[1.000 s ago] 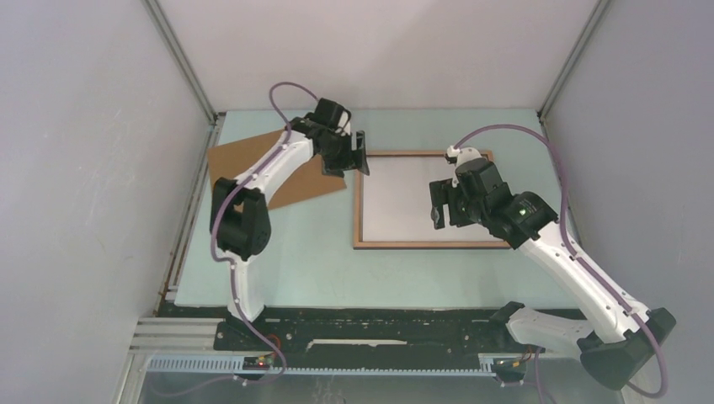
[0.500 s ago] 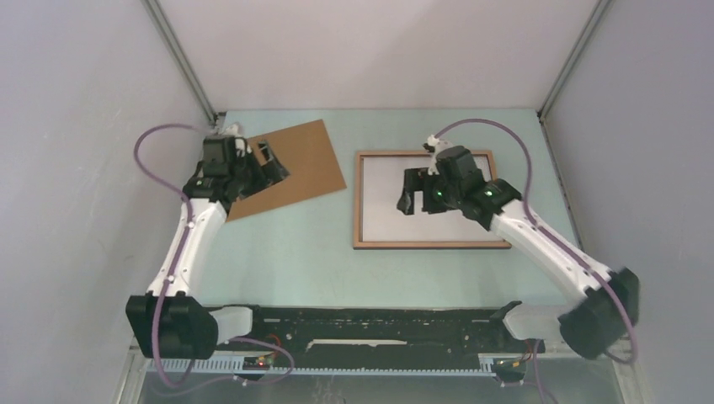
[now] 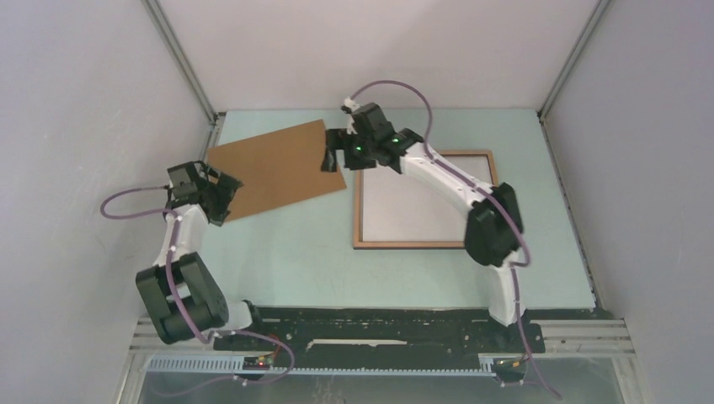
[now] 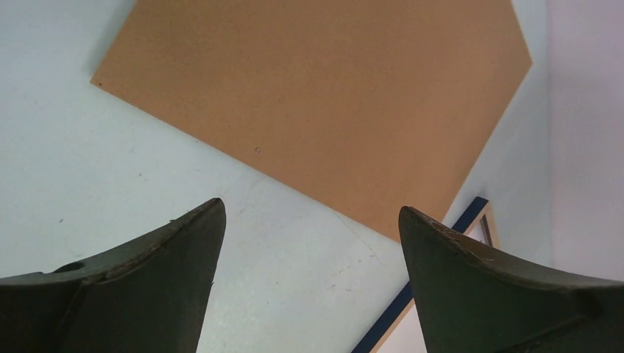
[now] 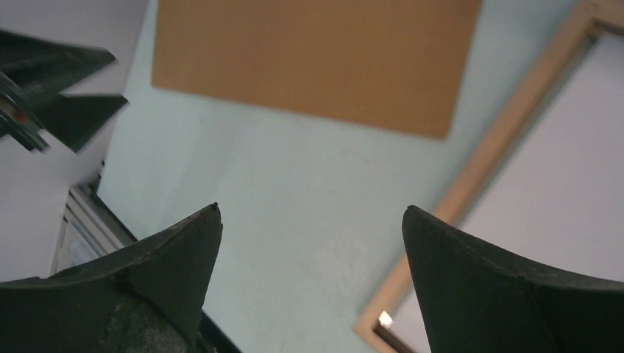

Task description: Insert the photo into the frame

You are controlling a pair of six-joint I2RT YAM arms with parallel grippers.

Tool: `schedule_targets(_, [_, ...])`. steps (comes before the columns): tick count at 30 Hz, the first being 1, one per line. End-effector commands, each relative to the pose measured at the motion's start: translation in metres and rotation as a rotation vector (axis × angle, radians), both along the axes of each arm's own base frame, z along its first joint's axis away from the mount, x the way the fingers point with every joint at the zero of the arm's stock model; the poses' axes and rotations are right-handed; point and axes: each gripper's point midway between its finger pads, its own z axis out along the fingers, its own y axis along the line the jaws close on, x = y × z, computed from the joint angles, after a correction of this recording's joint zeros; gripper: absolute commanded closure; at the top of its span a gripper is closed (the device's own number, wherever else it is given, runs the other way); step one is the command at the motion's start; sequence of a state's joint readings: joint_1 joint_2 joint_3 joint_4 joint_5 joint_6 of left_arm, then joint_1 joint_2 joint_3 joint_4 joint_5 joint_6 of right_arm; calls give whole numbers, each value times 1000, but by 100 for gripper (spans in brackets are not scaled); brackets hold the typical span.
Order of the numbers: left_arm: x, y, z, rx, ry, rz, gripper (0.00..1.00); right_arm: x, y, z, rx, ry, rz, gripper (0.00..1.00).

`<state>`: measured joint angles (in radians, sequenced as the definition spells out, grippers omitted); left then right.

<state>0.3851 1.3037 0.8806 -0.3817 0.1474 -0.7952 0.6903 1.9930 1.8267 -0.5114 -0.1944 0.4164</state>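
The frame (image 3: 421, 245) lies flat right of centre, light wood face up. A plain white surface (image 3: 412, 202) fills its opening; I cannot tell whether it is the photo's back, and no printed photo shows. My right gripper (image 3: 333, 151) hangs open and empty by the frame's far left corner. In the right wrist view, the right gripper (image 5: 310, 213) is over bare table beside the frame's wood edge (image 5: 508, 140). My left gripper (image 3: 226, 198) is open and empty at the table's left side. The left wrist view has the left gripper (image 4: 313, 213) above bare table.
A plain brown backing board (image 3: 274, 168) lies flat left of the frame, between the two grippers; it also fills the top of the left wrist view as the backing board (image 4: 324, 103). Enclosure walls stand close on the left, back and right.
The left arm swung away from the frame's far left corner to the board's left corner. The right arm moved off the frame toward the board's right corner. Both jaws spread wider.
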Motion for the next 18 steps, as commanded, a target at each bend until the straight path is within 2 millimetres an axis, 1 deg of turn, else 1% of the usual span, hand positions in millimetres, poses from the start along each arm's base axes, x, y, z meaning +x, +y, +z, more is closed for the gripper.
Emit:
schedule_targets(1, [44,9,8,13,-73,-81,7,23,36,-15,25,81,-24,1])
schedule_targets(4, [62,10,-5,-18,-26,-122,7,41,54,-27,72,119,-68,0])
schedule_targets(5, [65,15,-12,-18,-5,-110,7,46,58,-32,86,132,-88,0])
schedule_targets(7, [72,21,-17,-12,15,-97,7,55,63,-41,107,149,-107,0])
schedule_targets(10, [84,25,-27,-27,33,-104,7,67,68,-53,127,142,-121,1])
schedule_targets(11, [88,25,-29,-39,38,-109,7,72,67,-58,128,141,-129,0])
schedule_targets(13, [93,24,-39,-64,62,-115,8,80,64,-69,119,146,-156,0])
schedule_targets(16, [93,26,-52,-71,92,-104,8,93,54,-80,97,154,-201,0])
schedule_targets(18, [92,28,-58,-75,118,-89,8,99,50,-87,71,156,-214,0])
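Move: The brown backing board lies skewed on the table. From my left hand its middle is about 15 cm ahead, 9 cm to the right and 12 cm below. From my right hand it is some 18 cm to the left, 10 cm ahead and 18 cm below. The frame, with the photo already in it, has its middle roughly 23 cm to the right of my right hand, 2 cm ahead and 18 cm below. I bring both open hands down towards the backing board. My left hand goes forward about 8 cm while sinking some 6 cm, passing over the board's near-left part. My right hand first sweeps forward and left, then mostly drops, about 11 cm down in all, its fingers tipping some 10 degrees further downward. I keep both grippers wide open and touch nothing yet. ##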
